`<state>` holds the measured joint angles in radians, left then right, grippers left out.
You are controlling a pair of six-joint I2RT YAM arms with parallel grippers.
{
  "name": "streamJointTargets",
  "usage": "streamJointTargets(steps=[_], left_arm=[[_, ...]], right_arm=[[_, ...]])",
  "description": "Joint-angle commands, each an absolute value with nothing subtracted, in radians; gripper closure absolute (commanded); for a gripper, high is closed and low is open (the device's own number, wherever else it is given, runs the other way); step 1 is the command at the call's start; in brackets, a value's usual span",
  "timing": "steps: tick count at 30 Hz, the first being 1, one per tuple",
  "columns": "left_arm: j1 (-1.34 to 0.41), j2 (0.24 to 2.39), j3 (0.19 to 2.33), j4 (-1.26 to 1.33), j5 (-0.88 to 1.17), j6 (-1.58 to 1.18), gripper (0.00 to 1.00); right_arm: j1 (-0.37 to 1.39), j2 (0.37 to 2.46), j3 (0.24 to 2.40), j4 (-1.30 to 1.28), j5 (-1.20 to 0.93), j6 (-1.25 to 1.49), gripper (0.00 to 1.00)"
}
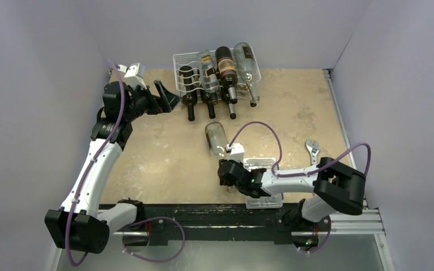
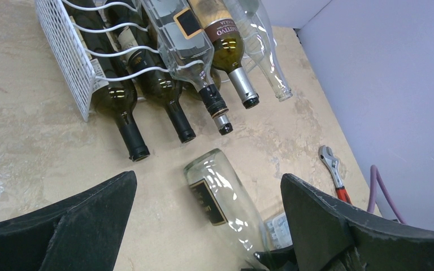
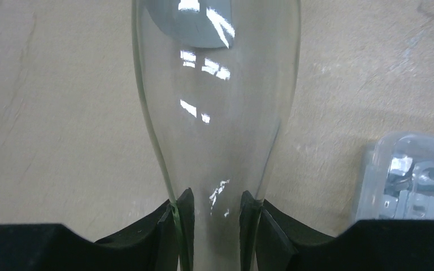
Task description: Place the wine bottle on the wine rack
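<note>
A clear glass wine bottle [image 1: 217,137] with a dark label lies on its side on the table, base toward the rack. My right gripper [image 1: 226,165] is at its neck. In the right wrist view the black pads [image 3: 185,220] press both sides of the wine bottle's [image 3: 215,101] neck, so that gripper [image 3: 215,213] is shut on it. The white wire wine rack [image 1: 182,58] stands at the back and holds several bottles. My left gripper [image 1: 166,96] hovers open beside the rack's left front. In the left wrist view the wine bottle [image 2: 226,197] lies below the wide-apart fingers of that gripper [image 2: 208,179].
A clear plastic box of small parts [image 1: 264,197] lies under the right forearm, also seen as the box [image 3: 412,180] right of the neck. A red-handled wrench [image 1: 313,150] rests near the table's right edge. The racked bottles' necks [image 2: 135,141] jut toward the front. Grey walls enclose the table.
</note>
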<state>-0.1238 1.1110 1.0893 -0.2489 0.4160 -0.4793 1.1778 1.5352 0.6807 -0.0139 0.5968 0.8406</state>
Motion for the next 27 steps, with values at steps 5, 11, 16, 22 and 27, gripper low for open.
streamJointTargets(steps=[5, 11, 16, 22, 27], left_arm=[[-0.121, 1.1, 1.128, -0.222, 0.414, -0.482, 0.0], [-0.124, 1.108, 1.131, -0.223, 0.408, -0.477, 0.0], [-0.124, 1.104, 1.133, -0.227, 0.413, -0.48, 0.0], [-0.128, 1.086, 1.13, -0.239, 0.381, -0.46, 0.0], [-0.129, 1.084, 1.133, -0.236, 0.384, -0.465, 0.0]], right_arm=[[1.182, 1.359, 0.575, 0.331, 0.394, 0.707, 1.0], [1.158, 1.332, 0.594, 0.365, 0.247, 0.745, 1.0], [1.149, 1.299, 0.609, 0.393, 0.215, 0.759, 1.0], [1.13, 1.256, 0.614, 0.397, 0.188, 0.799, 1.0], [1.127, 1.209, 0.636, 0.378, 0.205, 0.8, 1.0]])
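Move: Forward of the right hand, which already holds the clear bottle around its neck end, the wine rack's middle lies about 37 cm ahead, 3 cm left and some 4 cm higher. The dark label bottle on top is also about 37 cm ahead, 1 cm right, with the clear bottle in the rack 8 cm right of it. The parts box sits some 14 cm right and 3 cm back. From the left hand the rack is roughly 26 cm ahead, 20 cm right and 24 cm lower. Drawing the held bottle back about 5 cm, away from the rack, the right hand soon also slides some 3.5 cm left and then rises roughly 4.5 cm. All the while the wrist swings counter-clockwise and rolls left side up, nearly 30 degrees in all, so the bottle's base sweeps left; the fingers keep their grip at the neck end. ##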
